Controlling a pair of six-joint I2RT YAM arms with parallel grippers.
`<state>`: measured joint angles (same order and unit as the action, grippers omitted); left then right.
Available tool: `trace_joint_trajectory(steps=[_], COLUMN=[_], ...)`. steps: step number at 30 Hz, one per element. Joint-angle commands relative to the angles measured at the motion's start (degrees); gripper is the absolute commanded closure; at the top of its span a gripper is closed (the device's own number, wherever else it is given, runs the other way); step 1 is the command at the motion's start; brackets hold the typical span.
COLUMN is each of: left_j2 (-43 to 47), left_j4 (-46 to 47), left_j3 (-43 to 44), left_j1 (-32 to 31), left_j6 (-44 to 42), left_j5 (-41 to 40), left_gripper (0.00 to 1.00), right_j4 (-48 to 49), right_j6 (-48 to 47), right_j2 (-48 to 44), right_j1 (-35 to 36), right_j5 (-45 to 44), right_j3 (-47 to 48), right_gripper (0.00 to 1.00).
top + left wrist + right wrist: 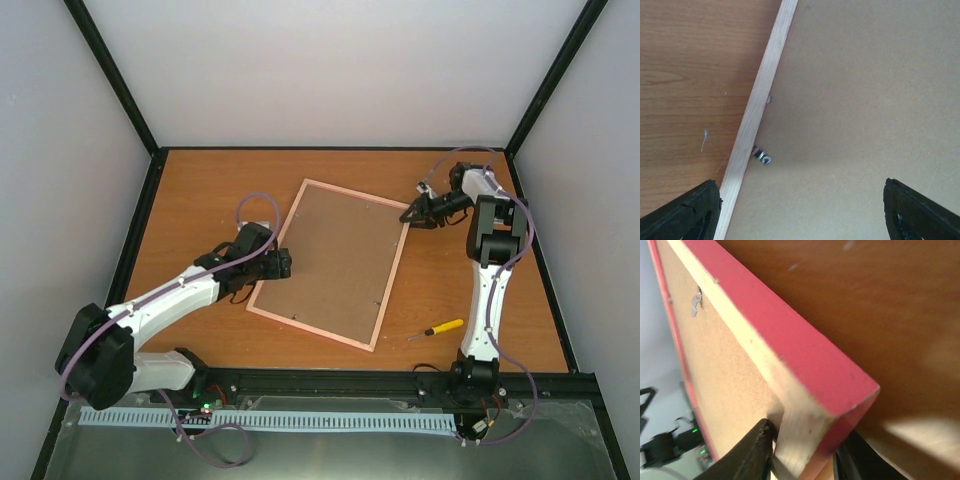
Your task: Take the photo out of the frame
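The frame [393, 275] lies back-up in the middle of the table, its thin pink border around the brown backing board [335, 262]. The photo is hidden. My right gripper [408, 216] is at the frame's far right corner; in the right wrist view the right gripper [805, 435] is opening around that corner of the frame [805, 370], one finger on the inner wood edge and one on the pink outer side. My left gripper [283, 263] hovers open over the frame's left rail [757, 105], and nothing lies between the left gripper's [800, 187] fingers. A small metal clip [761, 156] sits beside that rail.
A yellow-handled screwdriver [440, 328] lies on the table right of the frame's near corner. Another metal clip [696, 302] shows on the backing board [725, 370]. White walls with black posts enclose the wooden table [200, 190] on three sides.
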<state>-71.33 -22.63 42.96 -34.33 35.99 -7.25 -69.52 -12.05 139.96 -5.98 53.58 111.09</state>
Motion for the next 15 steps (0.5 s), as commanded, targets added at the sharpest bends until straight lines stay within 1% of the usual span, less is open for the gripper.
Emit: trace_joint_trajectory(steps=[1, 6, 9, 13, 15], left_j2=[-1.3, -2.4, -3.1, -4.4, -4.8], left_j4=[1.5, 2.0, 2.3, 1.7, 1.3], left_j3=[-0.2, -0.6, -0.4, 0.3, 1.0], left_j1=[0.8, 0.9, 0.9, 0.9, 0.9], left_j6=[1.8, 2.1, 1.9, 1.6, 1.2], left_j5=[1.0, 1.9, 2.3, 2.2, 2.6], left_gripper=[0.12, 0.12, 0.12, 0.12, 0.12], right_j4=[11.3, 15.7, 17.1, 18.0, 19.1], right_j6=[-0.7, 1.9, 2.0, 0.6, -1.5], right_j2=[-2.1, -6.2, -8.1, -11.9, -16.5], right_j1=[-0.3, -0.5, -0.5, -0.6, -0.6], right_j5=[-8.8, -14.2, -16.7, -18.1, -17.1], right_j3=[0.0, -3.8, -5.9, -9.3, -12.8], right_gripper=[0.64, 0.55, 0.51, 0.5, 0.5])
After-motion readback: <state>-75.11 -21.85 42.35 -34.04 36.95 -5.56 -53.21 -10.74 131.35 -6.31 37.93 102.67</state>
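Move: The frame lies face down. Its middle is about 12 cm back and 19 cm left of the right hand, and about 2 cm lower. That hand pinches the right side, with the far right corner roughly 3 cm ahead. From the left hand, the frame's middle is about 4 cm ahead, 13 cm right and 8 cm down. A metal clip by the left side is some 5 cm ahead, 2 cm left and 8 cm down. The yellow screwdriver lies about 29 cm back, 2 cm right and 3 cm below the right hand. The right fingers, already loosening, open to about half and let go of the frame's side near the far right corner, the hand dipping about a centimetre, then drawing off some 4 cm to the right and 2.5 cm forward as the fingertips tip about 15 degrees further down. Meanwhile the left hand, fingers still wide open, sinks slowly about 2.5 cm towards the frame's back by its left side, almost without sideways travel. ##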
